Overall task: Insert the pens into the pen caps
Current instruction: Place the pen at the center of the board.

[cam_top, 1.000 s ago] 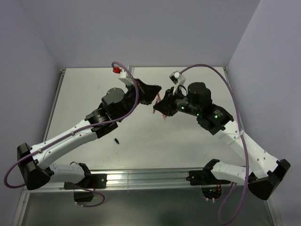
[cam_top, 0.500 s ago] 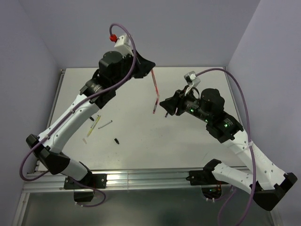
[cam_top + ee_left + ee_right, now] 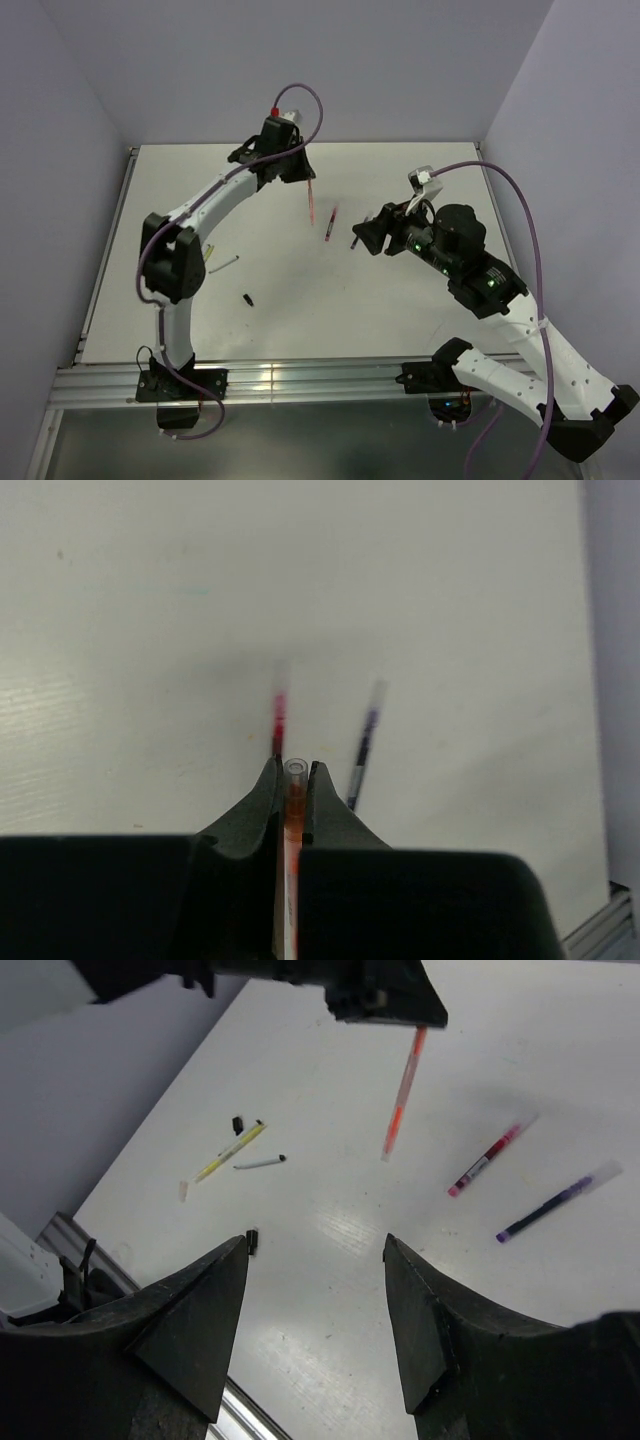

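Note:
My left gripper [image 3: 303, 180] [image 3: 293, 770] is raised over the back of the table and shut on an orange pen [image 3: 310, 202] [image 3: 403, 1090], which hangs down from its jaws. A clear tube end shows at the pen's lower tip [image 3: 294, 768]. A red pen [image 3: 330, 225] [image 3: 487, 1160] and a dark purple pen [image 3: 555, 1203] [image 3: 365, 740] lie side by side on the table below. My right gripper [image 3: 366, 236] [image 3: 316, 1242] hovers to their right, open, with nothing between its fingers.
Left of centre lie a yellow pen [image 3: 230, 1150], a white-black pen [image 3: 260, 1162] [image 3: 225, 264], a whitish cap [image 3: 184, 1191] and two black caps [image 3: 238, 1123] [image 3: 253, 1241] [image 3: 247, 298]. The left arm's elbow [image 3: 170, 260] stands over part of that group in the top view.
The two grippers were together at the centre. The right gripper has opened and drawn back to the right. The left arm has swung down and back, carrying the orange pen.

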You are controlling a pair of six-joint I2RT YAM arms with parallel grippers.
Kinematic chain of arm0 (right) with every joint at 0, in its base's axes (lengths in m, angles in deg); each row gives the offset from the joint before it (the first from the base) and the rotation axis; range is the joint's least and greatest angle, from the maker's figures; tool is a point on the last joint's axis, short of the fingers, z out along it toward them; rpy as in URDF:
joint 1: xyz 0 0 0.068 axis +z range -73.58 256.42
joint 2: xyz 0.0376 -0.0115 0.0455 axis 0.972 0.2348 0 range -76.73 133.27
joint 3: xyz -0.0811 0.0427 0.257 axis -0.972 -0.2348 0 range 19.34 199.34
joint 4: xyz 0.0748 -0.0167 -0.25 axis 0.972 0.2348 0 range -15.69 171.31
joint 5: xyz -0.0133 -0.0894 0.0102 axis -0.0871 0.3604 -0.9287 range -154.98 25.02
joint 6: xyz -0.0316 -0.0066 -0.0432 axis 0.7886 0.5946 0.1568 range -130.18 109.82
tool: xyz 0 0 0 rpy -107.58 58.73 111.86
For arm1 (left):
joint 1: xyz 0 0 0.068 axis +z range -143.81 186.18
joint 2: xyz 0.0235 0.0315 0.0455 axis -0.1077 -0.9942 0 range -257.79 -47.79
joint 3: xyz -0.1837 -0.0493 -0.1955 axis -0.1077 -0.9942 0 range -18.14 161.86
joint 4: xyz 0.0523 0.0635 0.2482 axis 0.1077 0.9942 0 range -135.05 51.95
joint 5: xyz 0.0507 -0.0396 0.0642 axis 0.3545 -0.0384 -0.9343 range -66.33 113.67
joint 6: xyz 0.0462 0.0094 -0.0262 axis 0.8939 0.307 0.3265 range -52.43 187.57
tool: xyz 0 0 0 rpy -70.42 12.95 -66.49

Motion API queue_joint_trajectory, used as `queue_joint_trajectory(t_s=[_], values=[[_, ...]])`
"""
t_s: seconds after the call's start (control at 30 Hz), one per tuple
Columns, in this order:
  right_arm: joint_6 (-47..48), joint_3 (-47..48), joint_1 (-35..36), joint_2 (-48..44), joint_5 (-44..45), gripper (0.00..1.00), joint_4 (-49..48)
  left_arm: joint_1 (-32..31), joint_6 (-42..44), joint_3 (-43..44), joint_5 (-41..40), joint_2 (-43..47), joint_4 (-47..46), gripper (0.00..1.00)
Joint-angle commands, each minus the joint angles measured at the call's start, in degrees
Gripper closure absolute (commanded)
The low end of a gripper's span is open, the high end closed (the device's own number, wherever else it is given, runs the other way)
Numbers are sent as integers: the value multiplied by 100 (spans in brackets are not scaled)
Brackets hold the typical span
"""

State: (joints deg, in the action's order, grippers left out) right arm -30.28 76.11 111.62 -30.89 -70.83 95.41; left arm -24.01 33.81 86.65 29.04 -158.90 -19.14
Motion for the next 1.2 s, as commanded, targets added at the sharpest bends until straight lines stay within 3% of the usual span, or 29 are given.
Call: queue_joint_trajectory(t_s=[0.0,0.27,0.6,0.8,1.0,1.17], values=[[-21,18,-66,30,189,36,-27,49,194,584,44,-709,379,100],[-21,-70,-145,21,189,34,-27,102,28,1131,105,-1992,468,100],[-38,-105,-215,83,13,34,-106,110,-280,403,44,-2029,-165,99],[-21,-114,-215,39,13,34,-106,84,-368,252,8,-2125,-306,93],[-21,-96,-224,39,-4,34,-98,58,-360,182,-36,-2152,-323,77],[-21,-114,-224,30,5,34,-98,58,-333,147,-71,-2152,-306,71]])
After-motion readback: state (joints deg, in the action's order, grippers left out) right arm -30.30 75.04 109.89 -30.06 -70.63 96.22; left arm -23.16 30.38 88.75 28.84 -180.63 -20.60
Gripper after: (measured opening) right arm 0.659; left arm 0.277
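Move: About 20 cm below the left hand, some 4 cm back towards the base and 2 cm to the right, is the clear patch of board for the middle of the capped orange pen hanging from its fingers. The red pen lies roughly 3 cm back and 5 cm right of this hand, and the purple pen about 4 cm back and 13 cm right. From the right hand the patch is some 19 cm ahead, 7 cm left and 29 cm down. Lowering the capped orange pen to the board just left of the red pen, the left hand drops about 19 cm, quickly at first, then eases through the last couple of centimetres. It drifts some 2 cm forward and tips its fingers down by nearly 20 degrees; once down, it stays put and opens the fingers a little, letting go of the pen's cap end. ##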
